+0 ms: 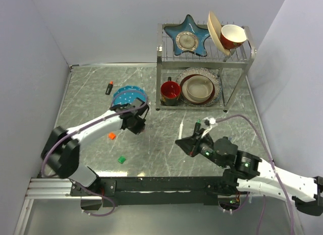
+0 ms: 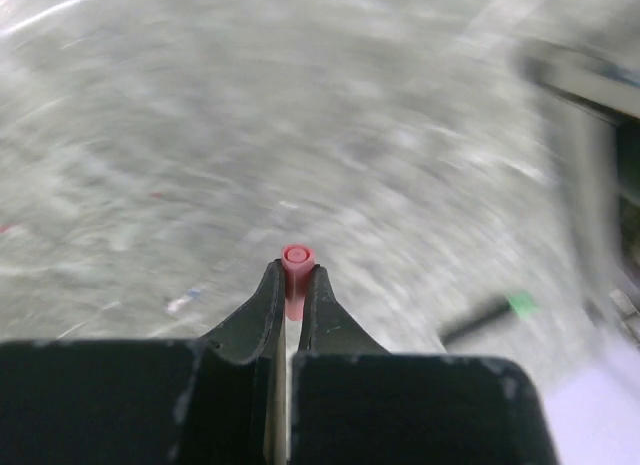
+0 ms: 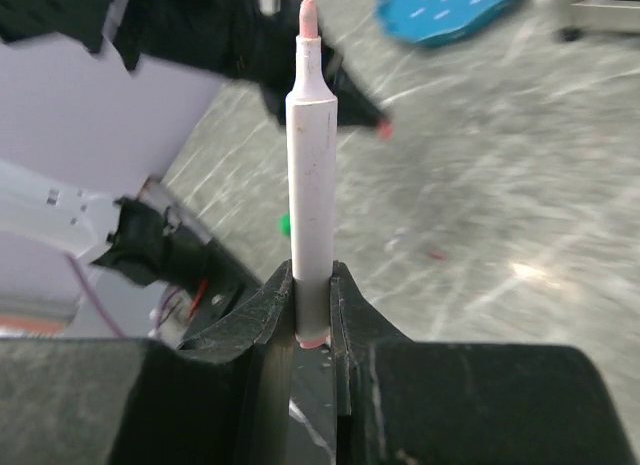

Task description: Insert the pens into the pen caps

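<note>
A small pink-red pen cap sits pinched between the tips of my left gripper, its open end facing away from the camera. From above, the left gripper hangs just in front of the blue plate. My right gripper is shut on the lower end of a thin white pen, whose pinkish tip points towards the back of the table. In the top view the white pen sticks out of the right gripper. An orange cap and a green cap lie on the table.
A black marker with an orange end lies left of the plate. Another black marker with a green end lies by the right gripper. A wire dish rack with bowls, plates and a red mug stands at the back right.
</note>
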Controlling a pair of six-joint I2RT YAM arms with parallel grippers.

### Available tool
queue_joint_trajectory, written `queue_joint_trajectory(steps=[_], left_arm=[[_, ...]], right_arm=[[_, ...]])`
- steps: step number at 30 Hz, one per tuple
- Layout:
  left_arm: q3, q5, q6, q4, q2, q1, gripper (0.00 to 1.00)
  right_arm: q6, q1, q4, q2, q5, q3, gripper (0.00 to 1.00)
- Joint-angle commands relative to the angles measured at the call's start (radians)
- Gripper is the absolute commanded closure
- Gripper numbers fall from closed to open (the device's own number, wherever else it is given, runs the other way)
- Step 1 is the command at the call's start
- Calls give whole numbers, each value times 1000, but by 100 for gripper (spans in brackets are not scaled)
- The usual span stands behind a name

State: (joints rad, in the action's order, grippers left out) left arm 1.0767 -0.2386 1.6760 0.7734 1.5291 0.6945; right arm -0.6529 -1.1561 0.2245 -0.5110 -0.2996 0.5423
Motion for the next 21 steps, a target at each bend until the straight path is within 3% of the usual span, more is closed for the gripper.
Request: queue_joint_trajectory(steps=[1, 10, 21], left_arm=[[-37, -71, -225, -126, -221, 0, 99], [-142, -117, -476, -278, -644, 0, 99], [-213, -2, -579, -304, -802, 0, 99]], right_arm=[[15, -4, -264, -134, 155, -21, 100], [35, -5, -499, -446, 399, 56, 100], [27, -8, -573, -681, 494, 189, 100]])
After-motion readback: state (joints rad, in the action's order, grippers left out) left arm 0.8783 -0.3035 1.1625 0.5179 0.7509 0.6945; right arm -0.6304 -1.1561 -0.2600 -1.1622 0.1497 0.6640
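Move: The cap, held in the left fingers, lies about 13 cm ahead of the right hand, some 15 cm to its left and 14 cm below it. The pen in the right fingers has its middle about 11 cm nearer the base than the left hand, some 15 cm to its right and 17 cm higher. From the left hand, with everything about 8 cm lower, the orange block is some 14 cm left and level, the green block 10 cm left and 10 cm back, and the blue plate 20 cm ahead and 6 cm left. The left hand, still pinching the small pink cap, lifts it fast by about 19 cm with a lesser drift left, its rise easing off near the end, while the wrist swings its fingers up from steeply down towards level and forward, and some to the right. Meanwhile the right hand keeps its grip on the white pen and sweeps it about 14 cm left towards the cap, sinking slightly and turning some 25 degrees counter-clockwise. ##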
